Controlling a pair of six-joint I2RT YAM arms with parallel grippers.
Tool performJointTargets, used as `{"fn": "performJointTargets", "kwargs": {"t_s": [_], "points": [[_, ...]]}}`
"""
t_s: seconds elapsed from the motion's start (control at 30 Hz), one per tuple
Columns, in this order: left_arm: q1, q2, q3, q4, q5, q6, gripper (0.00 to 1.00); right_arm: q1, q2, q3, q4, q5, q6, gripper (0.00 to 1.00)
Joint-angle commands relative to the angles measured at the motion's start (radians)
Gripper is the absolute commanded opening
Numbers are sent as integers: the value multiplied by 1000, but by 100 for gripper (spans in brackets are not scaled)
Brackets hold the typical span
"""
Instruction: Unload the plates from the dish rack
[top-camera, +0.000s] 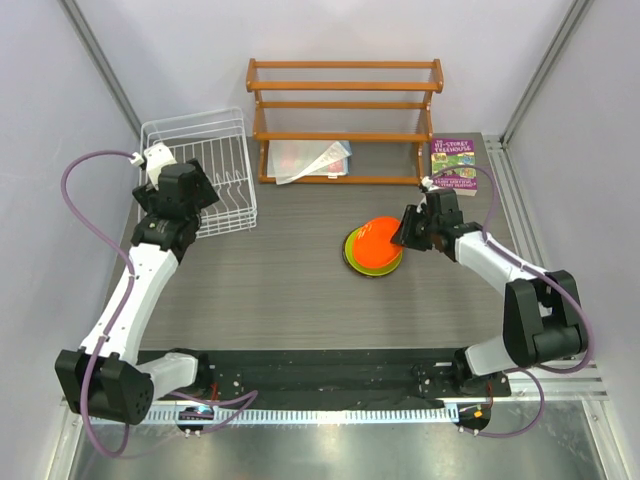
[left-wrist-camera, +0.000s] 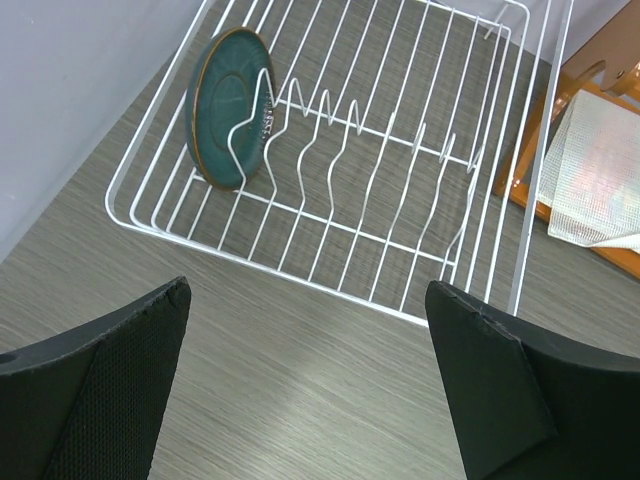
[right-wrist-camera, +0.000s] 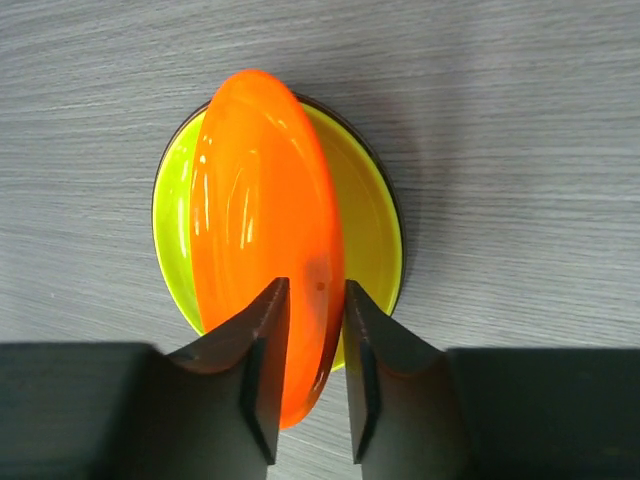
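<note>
The white wire dish rack (top-camera: 195, 130) stands at the back left. In the left wrist view the rack (left-wrist-camera: 300, 272) holds one teal blue plate (left-wrist-camera: 228, 108) upright between tines at its left end. My left gripper (left-wrist-camera: 308, 300) is open and empty, above the table just in front of the rack (top-camera: 200, 195). My right gripper (right-wrist-camera: 310, 300) is opening at the rim of the orange plate (right-wrist-camera: 250, 180), which is tilted over the lime green plate (right-wrist-camera: 365, 220). A dark rim (right-wrist-camera: 397, 200) shows under the lime plate. This stack lies mid-table (top-camera: 375, 242).
An orange-brown wooden tiered shelf (top-camera: 345, 105) stands at the back, with a clear wrapped packet (top-camera: 315, 160) on its bottom level. A purple book (top-camera: 453, 163) lies to the right of it. Grey walls close in on the left and right sides.
</note>
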Motion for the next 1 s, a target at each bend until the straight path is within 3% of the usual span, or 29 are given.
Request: {"fn": "performJointTargets", "kwargs": {"t_s": [0.0, 0.03, 0.43, 0.97], "points": [[-2, 11, 15, 5, -34, 3, 100, 2, 10, 11, 36, -60, -1, 37], [-2, 14, 15, 9, -37, 2, 99, 2, 12, 11, 36, -71, -1, 45], [0, 97, 53, 1, -38, -9, 99, 4, 56, 61, -82, -111, -68, 66], [44, 178, 119, -11, -121, 39, 100, 50, 72, 117, -200, 105, -114, 71]]}}
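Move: The orange plate's near-side rim is still between my right fingers, its middle about 5 cm left, 1 cm ahead and 3 cm below; the green plate under it is 6 cm left, 1 cm ahead, 5 cm down, and the book some 27 cm ahead, 18 cm right and low. From my empty left hand the teal plate stands roughly 11 cm ahead, 9 cm left and 14 cm below, in the dish rack, whose middle is about 17 cm ahead, 2 cm left. I let the orange plate go onto the green one: my right fingers, already parting, spread wide open while the hand eases about 2 cm back and 2 cm down, tips a few degrees further down and turns slightly counter-clockwise. My left hand, fingers kept wide open, sinks some 3 cm, tipping down a little, then edges forward and rises about 1 cm, ending nearer the teal plate. ##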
